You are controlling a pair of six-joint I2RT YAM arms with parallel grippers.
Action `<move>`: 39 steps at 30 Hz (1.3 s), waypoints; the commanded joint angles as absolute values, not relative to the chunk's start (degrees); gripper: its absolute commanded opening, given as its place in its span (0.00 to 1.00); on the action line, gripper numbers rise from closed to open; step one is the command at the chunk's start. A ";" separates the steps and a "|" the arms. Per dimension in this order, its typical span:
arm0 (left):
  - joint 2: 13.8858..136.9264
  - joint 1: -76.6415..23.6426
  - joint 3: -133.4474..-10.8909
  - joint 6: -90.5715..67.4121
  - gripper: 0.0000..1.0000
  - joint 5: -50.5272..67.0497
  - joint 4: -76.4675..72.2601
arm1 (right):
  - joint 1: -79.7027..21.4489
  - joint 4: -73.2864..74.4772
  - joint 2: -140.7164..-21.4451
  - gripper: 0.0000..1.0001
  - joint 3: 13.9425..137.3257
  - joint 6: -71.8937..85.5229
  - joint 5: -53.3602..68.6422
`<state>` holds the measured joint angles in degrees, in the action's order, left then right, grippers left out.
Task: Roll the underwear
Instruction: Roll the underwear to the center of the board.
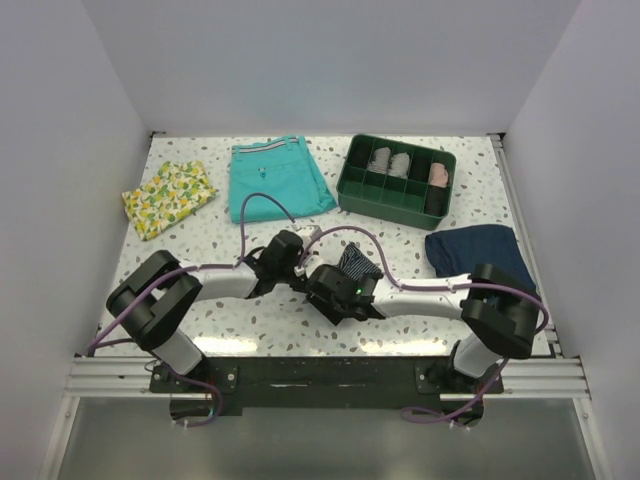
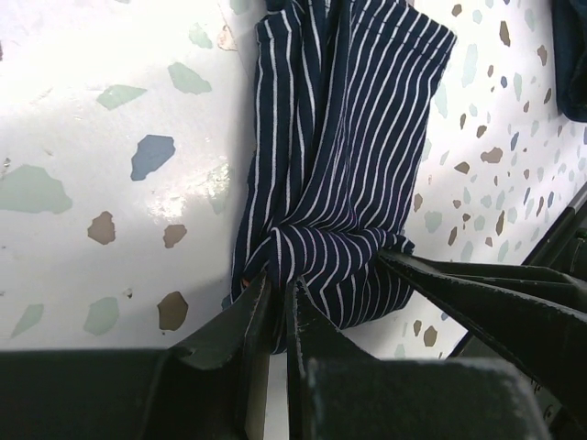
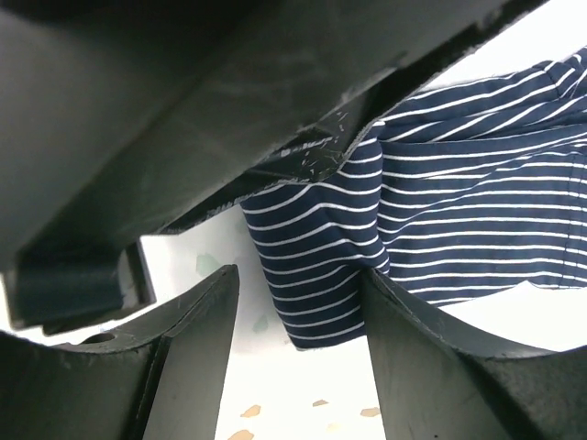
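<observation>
The underwear (image 1: pixel 353 262) is a small bunched navy pinstriped cloth lying between the two grippers at the table's middle. In the left wrist view it (image 2: pixel 339 156) lies lengthwise, gathered at its near end. My left gripper (image 2: pixel 273 295) is shut on that gathered near edge; it also shows in the top view (image 1: pixel 318 260). My right gripper (image 3: pixel 298 307) is open, with a folded corner of the underwear (image 3: pixel 321 266) between its jaws, against the right finger (image 3: pixel 413 348). It sits just in front of the cloth in the top view (image 1: pixel 343 278).
Teal shorts (image 1: pixel 278 178) and a yellow lemon-print cloth (image 1: pixel 168 197) lie at the back left. A green divided tray (image 1: pixel 352 190) with rolled items stands at the back right. A plain navy garment (image 1: pixel 480 250) lies at the right, by the right arm.
</observation>
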<state>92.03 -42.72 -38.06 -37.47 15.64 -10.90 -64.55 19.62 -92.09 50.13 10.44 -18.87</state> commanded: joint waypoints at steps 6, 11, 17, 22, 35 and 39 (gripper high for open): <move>90.97 -41.14 -36.74 -34.63 0.10 16.34 -8.44 | -64.16 22.42 -98.26 0.46 48.87 16.26 -15.30; 90.09 -38.68 -36.12 -34.02 0.10 17.49 -8.70 | -64.34 20.83 -98.09 0.44 47.20 18.63 -14.24; 89.74 -36.83 -36.21 -34.01 0.18 18.28 -8.44 | -65.21 18.55 -100.19 0.39 45.88 21.97 -14.06; 88.16 -35.07 -35.86 -33.93 0.35 17.58 -7.47 | -65.92 16.27 -102.30 0.30 44.30 23.90 -13.19; 76.13 -27.43 -35.33 -34.45 0.67 7.22 3.68 | -65.92 6.51 -102.39 0.22 42.01 23.56 -5.89; 71.20 -24.79 -34.37 -34.80 0.68 2.20 10.00 | -65.83 6.24 -103.18 0.22 43.68 22.41 -4.23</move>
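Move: The rolled end of the underwear is already in the left fingers' pinch at its far-left corner; its middle lies about 2 cm to the right of the left hand and 1 cm nearer the base. From the right hand the same rolled end is about 2 cm ahead, between its open fingers. The flat remainder is centred some 7 cm ahead and 4 cm right of the right hand. The teal shirt lies roughly 24 cm ahead and 12 cm left of the left hand. Leftward, slowly at first, then quicker, the right hand drags the rolled end about 5 cm, drifting slightly forward and sinking about 1 cm; its fingers close around the roll while the tips swing some 15 degrees left. The left hand keeps its pinch as it eases forward and left, then opens wide, lets go and backs off left, also forward and finally up, about 10 cm in all. ##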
